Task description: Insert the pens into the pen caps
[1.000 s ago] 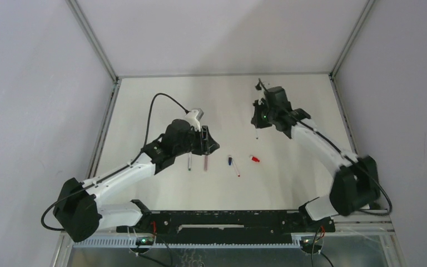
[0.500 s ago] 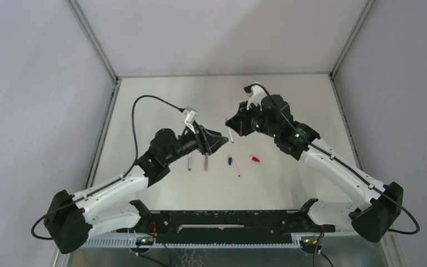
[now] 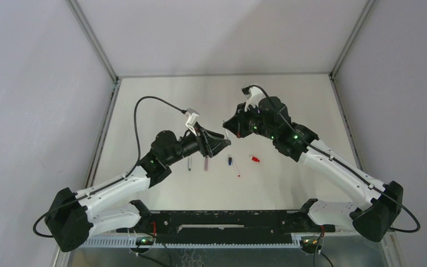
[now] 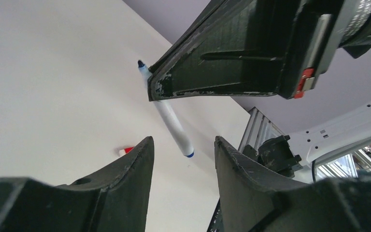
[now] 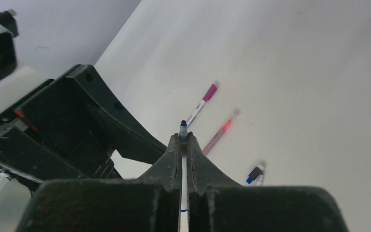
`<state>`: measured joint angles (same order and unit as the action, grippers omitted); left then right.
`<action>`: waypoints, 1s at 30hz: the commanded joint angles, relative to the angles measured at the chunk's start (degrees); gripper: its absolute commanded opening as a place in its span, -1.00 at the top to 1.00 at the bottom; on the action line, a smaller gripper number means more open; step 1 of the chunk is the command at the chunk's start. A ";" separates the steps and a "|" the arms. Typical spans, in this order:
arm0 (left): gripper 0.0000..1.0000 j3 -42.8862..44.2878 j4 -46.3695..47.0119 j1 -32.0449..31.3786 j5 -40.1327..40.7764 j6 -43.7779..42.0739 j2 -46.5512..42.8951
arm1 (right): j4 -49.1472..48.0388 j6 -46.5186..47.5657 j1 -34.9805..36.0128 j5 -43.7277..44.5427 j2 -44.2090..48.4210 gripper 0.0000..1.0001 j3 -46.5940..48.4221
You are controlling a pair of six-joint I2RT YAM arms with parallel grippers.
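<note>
My right gripper [image 3: 231,125] [image 5: 183,139] is shut on a white pen [image 4: 173,122] [image 5: 183,127], held in the air with its dark blue tip poking past the fingertips. My left gripper [image 3: 222,143] [image 4: 182,142] faces it from close by, open, with nothing between its fingers; the pen's tail end hangs just beyond its tips. On the table lie a white pen with a magenta cap [image 5: 202,104] [image 3: 189,162], a pinkish-red pen [image 5: 220,132] [image 3: 205,162], a blue cap [image 3: 230,160] [image 5: 255,174] beside a thin pen [image 3: 237,169], and a red cap [image 3: 254,159] [image 4: 127,151].
Metal frame rails [image 3: 103,130] edge the table [image 3: 289,100] left and right. A black rail [image 3: 228,219] with the arm bases runs along the near edge. The left arm's cable [image 3: 144,105] loops above the table.
The right arm has swung left and forward, bringing the held pen toward the left gripper. The left gripper has lifted and turned to face it. Things on the table have not moved.
</note>
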<state>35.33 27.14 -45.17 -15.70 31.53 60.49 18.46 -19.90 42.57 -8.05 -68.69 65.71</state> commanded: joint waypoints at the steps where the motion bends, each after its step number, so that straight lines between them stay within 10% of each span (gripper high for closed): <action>1: -0.07 -0.45 2.14 -0.52 -0.43 -0.17 1.62 | -2.99 -1.15 0.50 -0.15 1.41 1.00 0.06; 15: 0.02 -0.54 6.31 -0.67 1.82 0.30 2.86 | -3.44 -1.72 0.68 -1.43 1.03 1.00 0.02; 21: 0.82 -1.84 6.81 -0.72 3.56 0.30 1.98 | -3.23 -1.70 0.68 -1.52 0.77 1.00 0.01; 30: 1.00 -3.31 5.35 -0.69 3.04 0.55 2.99 | -3.62 -1.41 0.68 -1.13 1.18 1.00 -0.03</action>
<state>34.26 31.16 -45.41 -12.27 32.16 63.75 17.12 -20.93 42.78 -9.13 -68.49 65.63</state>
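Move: The white pen is held by the right gripper just off the open left fingertips: its middle is about 2 cm ahead of the left hand, 1 cm right and 1 cm above. From the right hand, the pen's middle hangs about 3 cm straight below. On the table some 22 cm below the left hand, the blue cap lies roughly 7 cm ahead and level sideways, the red cap about 7 cm ahead and 10 cm right. Dip the open left gripper about 2 cm, come back up roughly 1 cm while easing some 1.5 cm forward onto the lower part of the pen, then shut the fingers to pinch it just above its blue bottom end. Keep the right gripper closed on the pen's upper part, almost still. ##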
